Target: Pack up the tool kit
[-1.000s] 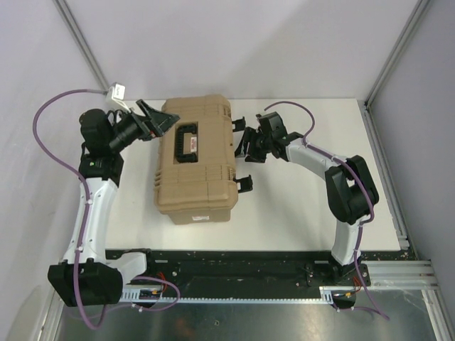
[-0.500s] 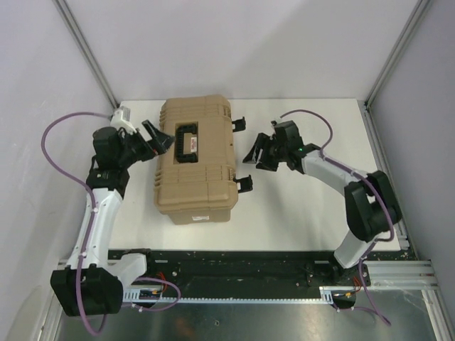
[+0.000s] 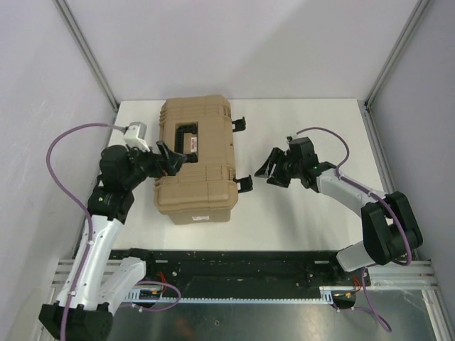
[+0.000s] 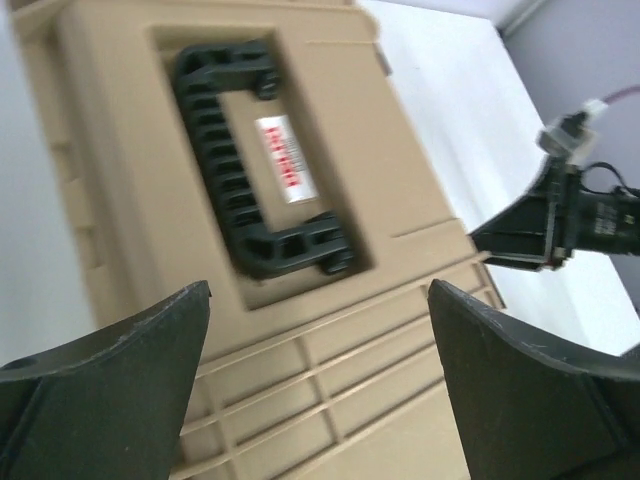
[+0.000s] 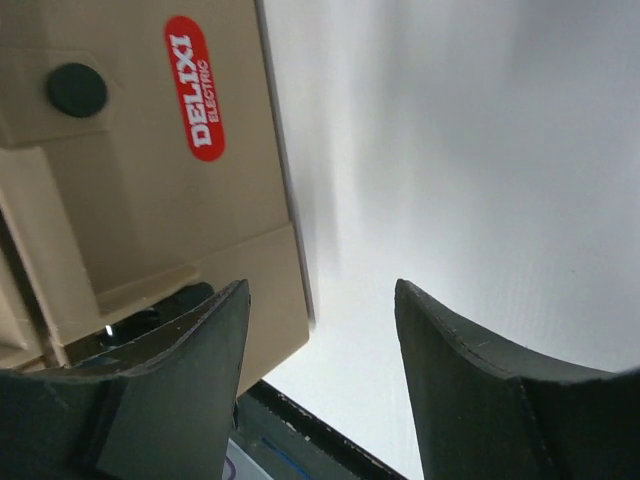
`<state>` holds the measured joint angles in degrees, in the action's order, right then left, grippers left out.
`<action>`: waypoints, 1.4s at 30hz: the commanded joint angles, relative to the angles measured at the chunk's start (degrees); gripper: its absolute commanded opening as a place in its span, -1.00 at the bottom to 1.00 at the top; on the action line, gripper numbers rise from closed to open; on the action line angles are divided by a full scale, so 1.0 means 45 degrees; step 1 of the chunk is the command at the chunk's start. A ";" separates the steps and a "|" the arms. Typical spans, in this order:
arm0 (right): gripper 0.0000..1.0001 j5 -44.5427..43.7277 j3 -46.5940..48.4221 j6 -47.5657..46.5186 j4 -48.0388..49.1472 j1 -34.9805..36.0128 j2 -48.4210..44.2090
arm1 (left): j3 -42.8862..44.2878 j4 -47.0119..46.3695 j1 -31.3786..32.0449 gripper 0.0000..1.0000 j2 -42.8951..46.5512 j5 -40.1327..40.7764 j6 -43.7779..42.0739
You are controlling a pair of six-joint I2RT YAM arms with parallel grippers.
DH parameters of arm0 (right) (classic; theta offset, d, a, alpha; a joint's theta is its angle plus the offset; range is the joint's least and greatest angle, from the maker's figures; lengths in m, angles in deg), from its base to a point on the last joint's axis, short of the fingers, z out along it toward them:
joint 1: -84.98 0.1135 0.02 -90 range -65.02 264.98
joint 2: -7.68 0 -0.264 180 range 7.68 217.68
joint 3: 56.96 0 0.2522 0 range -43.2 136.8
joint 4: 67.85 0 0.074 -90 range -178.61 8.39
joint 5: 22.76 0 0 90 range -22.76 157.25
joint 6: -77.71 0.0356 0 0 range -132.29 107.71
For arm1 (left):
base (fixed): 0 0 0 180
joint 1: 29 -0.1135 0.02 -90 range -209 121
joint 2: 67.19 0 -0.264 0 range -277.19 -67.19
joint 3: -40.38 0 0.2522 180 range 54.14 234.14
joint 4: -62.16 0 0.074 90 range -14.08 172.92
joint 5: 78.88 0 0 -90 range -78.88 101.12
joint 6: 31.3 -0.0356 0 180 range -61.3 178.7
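Observation:
The tool kit is a tan ribbed case [image 3: 202,188] lying shut on the white table, its black handle [image 4: 250,165] set flat in the lid. Two black latches [image 3: 245,183] stick out from its right side. My left gripper [image 3: 173,160] hovers over the lid's left part, open, with the ribbed lid [image 4: 330,340] showing between its fingers [image 4: 120,380]. My right gripper [image 3: 273,170] hangs to the right of the case, apart from it, open and empty. In the right wrist view the case's side [image 5: 150,200] with a red label lies left of the gripper [image 5: 320,295].
Grey walls with metal corner posts [image 3: 85,53] close in the table on three sides. A black rail [image 3: 249,259] runs along the near edge by the arm bases. The left arm's purple cable [image 3: 60,149] loops out to the left.
The left gripper has swung from the case's far left corner toward me and now sits over the lid. The right gripper has drawn back from the far latch to the near right.

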<state>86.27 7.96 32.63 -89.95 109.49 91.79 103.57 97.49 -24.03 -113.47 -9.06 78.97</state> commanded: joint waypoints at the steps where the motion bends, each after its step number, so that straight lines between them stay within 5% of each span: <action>1: 0.28 0.0523 -0.0325 0.0128 0.0205 0.0146 -0.0729 | 0.1163 -0.0812 0.1963 0.84 -0.0549 0.1226 -0.1056; 8: 0.28 0.0881 -0.1344 0.1021 0.1299 0.0984 -0.1752 | 0.1785 -0.0875 0.4362 0.58 -0.2232 0.2425 -0.1366; 23: 0.25 -0.0335 -0.1900 0.2099 0.4014 0.3636 -0.1733 | -0.0656 0.0298 0.6570 0.48 -0.2272 0.4326 -0.2174; 42: 0.26 -0.3908 -0.2013 0.1713 0.2169 0.3960 -0.3908 | -0.2695 0.0984 0.8334 0.17 -0.3021 0.6548 -0.1047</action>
<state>71.54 -2.05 40.98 -80.90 127.04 74.66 96.91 82.64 10.68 -121.30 23.37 68.81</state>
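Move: The open near latch lies about 7 cm to the right hand's left and 6 cm back, roughly 2 cm above it; the far latch, also open, is 8 cm left and 13 cm ahead. The left hand hangs over the closed case: the near part of the lid is some 10 cm to its right and 6 cm below, the handle 7 cm ahead and 3 cm right. From that hand, the near latch is roughly 20 cm right, 4 cm back and 8 cm down. Coming onto the near part of the lid, the left hand swings about 9 cm right with a brief rise, then sinks and seems to press down there, rolling its left side up and closing its fingers partway. The right hand, opening unchanged, sweeps back and left some 10 cm to the near latch to fold it shut, pauses, then rises about 4 cm beside it, fingers tipping up. ##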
